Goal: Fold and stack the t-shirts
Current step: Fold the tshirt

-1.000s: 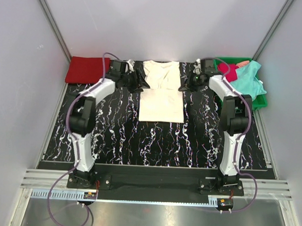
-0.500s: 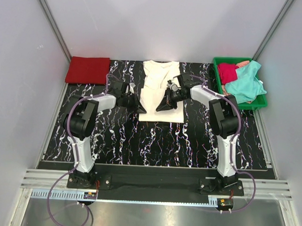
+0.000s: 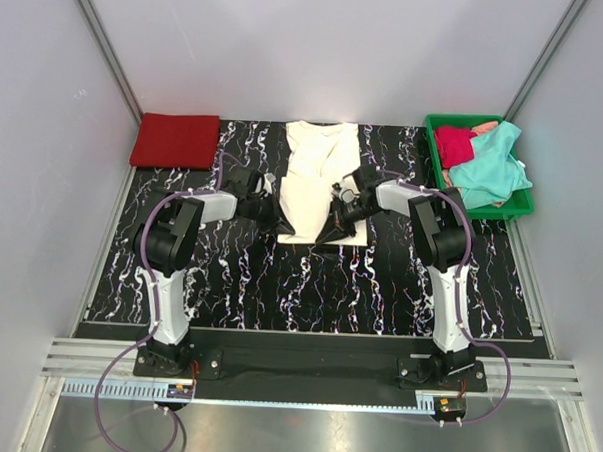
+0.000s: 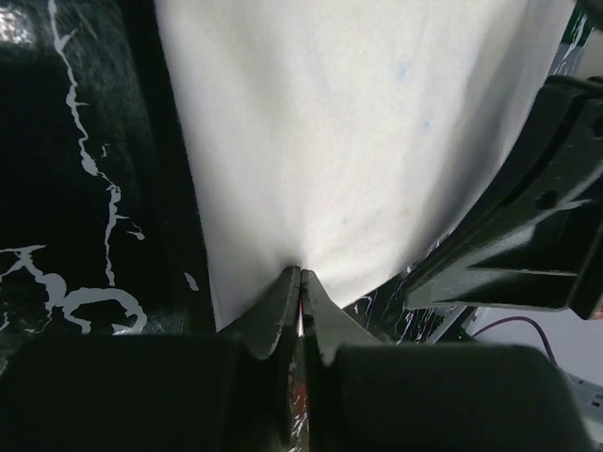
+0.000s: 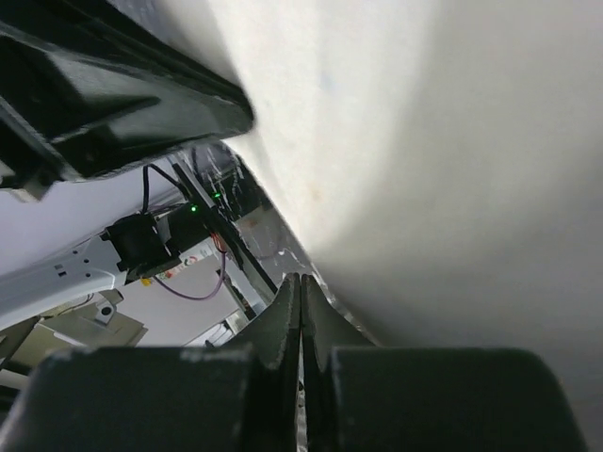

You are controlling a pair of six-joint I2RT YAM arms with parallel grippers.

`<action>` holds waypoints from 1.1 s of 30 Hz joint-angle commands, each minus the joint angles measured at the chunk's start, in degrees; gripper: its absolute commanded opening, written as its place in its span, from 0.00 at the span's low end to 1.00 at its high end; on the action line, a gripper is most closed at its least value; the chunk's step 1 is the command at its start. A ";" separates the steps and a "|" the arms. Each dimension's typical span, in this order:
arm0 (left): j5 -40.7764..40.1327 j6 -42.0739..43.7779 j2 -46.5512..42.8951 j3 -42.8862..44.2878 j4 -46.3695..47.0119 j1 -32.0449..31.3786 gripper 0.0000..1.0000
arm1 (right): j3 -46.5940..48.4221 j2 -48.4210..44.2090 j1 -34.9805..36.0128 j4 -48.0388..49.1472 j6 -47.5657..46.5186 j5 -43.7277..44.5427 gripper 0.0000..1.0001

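Note:
The cream-white t-shirt (image 3: 319, 162) lies at the table's back middle, its near part still at full width under the two grippers. My left gripper (image 3: 289, 225) is shut on the shirt's near left edge; the left wrist view shows the cream cloth (image 4: 358, 141) pinched at the left gripper's (image 4: 301, 273) tips. My right gripper (image 3: 327, 234) is shut at about the middle of the near edge, close beside the left one. In the right wrist view the cream cloth (image 5: 452, 141) runs down into the right gripper's (image 5: 301, 279) closed tips. A folded red t-shirt (image 3: 175, 140) lies at the back left.
A green tray (image 3: 523, 203) at the back right holds a crimson t-shirt (image 3: 453, 145) and a teal t-shirt (image 3: 489, 166). Grey walls close in the back and sides. The black marbled table (image 3: 309, 286) stretches toward the arm bases.
Both grippers came from about halfway along the shirt's sides to its near edge and drew close together. The left gripper shut during that move. The shirt's near part is as wide as before.

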 commanded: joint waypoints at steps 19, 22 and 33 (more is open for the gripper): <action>-4.75 7.73 1.05 -2.67 -5.12 -0.52 0.08 | -25.68 -17.58 -17.84 -2.87 -3.73 12.88 0.00; -4.40 8.79 -2.55 -1.54 -8.46 -1.49 0.13 | -27.80 -22.85 -18.29 -5.77 -5.75 16.40 0.01; -12.83 1.16 -20.05 -6.25 -15.06 -2.02 0.63 | -36.50 -29.63 -17.59 17.84 16.03 11.04 0.52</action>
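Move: The right hand's shut fingertips are low over the t-shirt's near hem; the shirt's near right corner lies about 10 cm to their right, 1 cm back and 3 cm lower. The near left corner is some 9 cm to their left, 1 cm back. From the left hand, whose shut tips rest on the shirt, that left corner lies roughly 3 cm left, 2 cm back and 1 cm down, and the right corner 16 cm right and 2 cm back. Shut fingertips of the left hand keep holding the shirt down near its left corner while the right hand sinks a little and sweeps its closed fingers about 16 cm right along the near hem, past the right corner, drawing back some 5 cm late and turning clockwise. Both then open and rise, the left coming off up and back. ##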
